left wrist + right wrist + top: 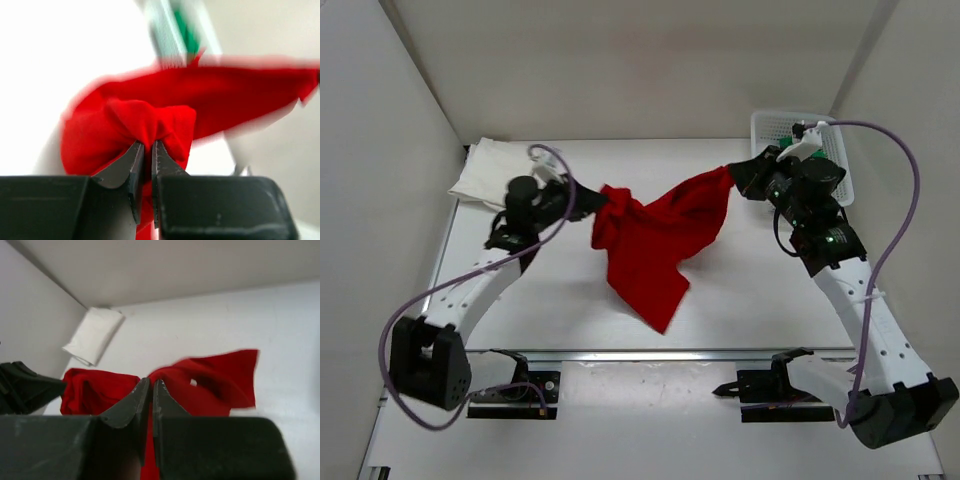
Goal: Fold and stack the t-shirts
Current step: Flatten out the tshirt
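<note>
The red t-shirt (655, 240) hangs stretched between both arms above the table, its lower part drooping toward the front. My left gripper (592, 203) is shut on a bunched end of it (150, 125). At the other end, my right gripper (732, 174) is shut on the red cloth (210, 385). A folded white t-shirt (485, 172) lies at the back left corner, also seen in the right wrist view (95, 335). A bit of green t-shirt (786, 156) shows in the basket behind the right arm, blurred in the left wrist view (187, 35).
The white lattice basket (765, 125) stands at the back right, close behind the right wrist. Walls enclose the table on the left, back and right. A metal rail (650, 355) runs along the near edge between the arm bases.
</note>
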Robot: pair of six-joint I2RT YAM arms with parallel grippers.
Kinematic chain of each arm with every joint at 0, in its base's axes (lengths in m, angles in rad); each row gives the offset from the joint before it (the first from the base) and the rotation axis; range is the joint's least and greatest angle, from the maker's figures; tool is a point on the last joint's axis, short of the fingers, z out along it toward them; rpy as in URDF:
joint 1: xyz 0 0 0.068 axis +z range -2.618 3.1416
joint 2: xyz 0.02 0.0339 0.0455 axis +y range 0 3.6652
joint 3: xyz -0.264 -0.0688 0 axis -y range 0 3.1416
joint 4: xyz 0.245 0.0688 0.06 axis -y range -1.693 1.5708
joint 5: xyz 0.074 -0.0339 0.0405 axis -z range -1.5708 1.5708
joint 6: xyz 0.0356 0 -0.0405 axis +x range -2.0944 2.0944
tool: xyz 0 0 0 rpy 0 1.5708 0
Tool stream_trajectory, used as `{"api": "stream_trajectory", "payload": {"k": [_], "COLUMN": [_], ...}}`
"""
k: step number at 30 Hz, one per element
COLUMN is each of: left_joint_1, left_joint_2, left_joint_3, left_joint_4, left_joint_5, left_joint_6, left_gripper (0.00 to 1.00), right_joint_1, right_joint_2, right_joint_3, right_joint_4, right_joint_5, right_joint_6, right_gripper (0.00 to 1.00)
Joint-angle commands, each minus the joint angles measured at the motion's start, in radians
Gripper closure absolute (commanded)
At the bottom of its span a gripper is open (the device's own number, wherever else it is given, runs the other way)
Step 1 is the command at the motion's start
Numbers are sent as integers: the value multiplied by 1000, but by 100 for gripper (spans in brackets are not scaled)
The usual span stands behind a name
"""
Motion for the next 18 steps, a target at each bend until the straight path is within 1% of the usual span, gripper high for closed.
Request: {"api": "stream_trajectory", "payload": {"k": [1,2,4,5,7,9,11,12,14,16,17,18], "left_joint_1": [148,206,281,291,277,270,296,315,316,316,316,322], "left_joint_2": [-175,-186,-252,-260,-286,-285,-275,-271,-260,-249,-228,-200], "left_joint_3": [19,27,73,88,151,179,197,213,219,214,214,220], "left_joint_4": [38,35,-23,-41,-139,-149,-153,-154,-147,-135,-134,-131], "left_joint_5": [157,192,226,228,217,219,220,223,228,242,246,243], "left_joint_6": [-77,-80,-79,-62,-20,-14,-28,-34,-49,-60,-71,-77], "left_gripper": [100,100,100,100,100,99,100,100,100,100,100,100], "right_joint_1": [30,33,53,69,98,122,151,155,139,96,46,-17], "right_joint_2": [-37,-37,-40,-43,-51,-51,-51,-51,-54,-58,-55,-45], "right_joint_3": [149,199,254,286,331,381,408,395,376,305,250,200], "right_joint_4": [-94,-123,-150,-158,-172,-192,-199,-206,-204,-152,-134,-97], "right_joint_5": [22,1,-19,-21,-4,27,30,31,27,-17,-41,-101], "right_joint_6": [-82,-85,-101,-110,-121,-144,-145,-151,-145,-125,-100,-61], "right_gripper": [100,100,100,100,100,100,100,100,100,100,100,100]}}
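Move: Both grippers hold the red t-shirt up by its ends. Its hanging middle is some 12 cm right of the left hand, 6 cm back and 10 cm below, and about 14 cm left of the right hand, 6 cm back and 20 cm below. From the left hand, the folded white shirt lies roughly 16 cm ahead, 26 cm left and 22 cm down. The basket's middle is about 16 cm ahead, 20 cm right and 28 cm below the right hand. Keep both grips on the red t-shirt and hoist it fast. Bring the left gripper up about 16 cm and out to the left, widening the span between the hands, while the right rises some 13 cm and draws back. Tip both sets of fingers upward, then start the right back down and forward, with the left just beginning to sink. ##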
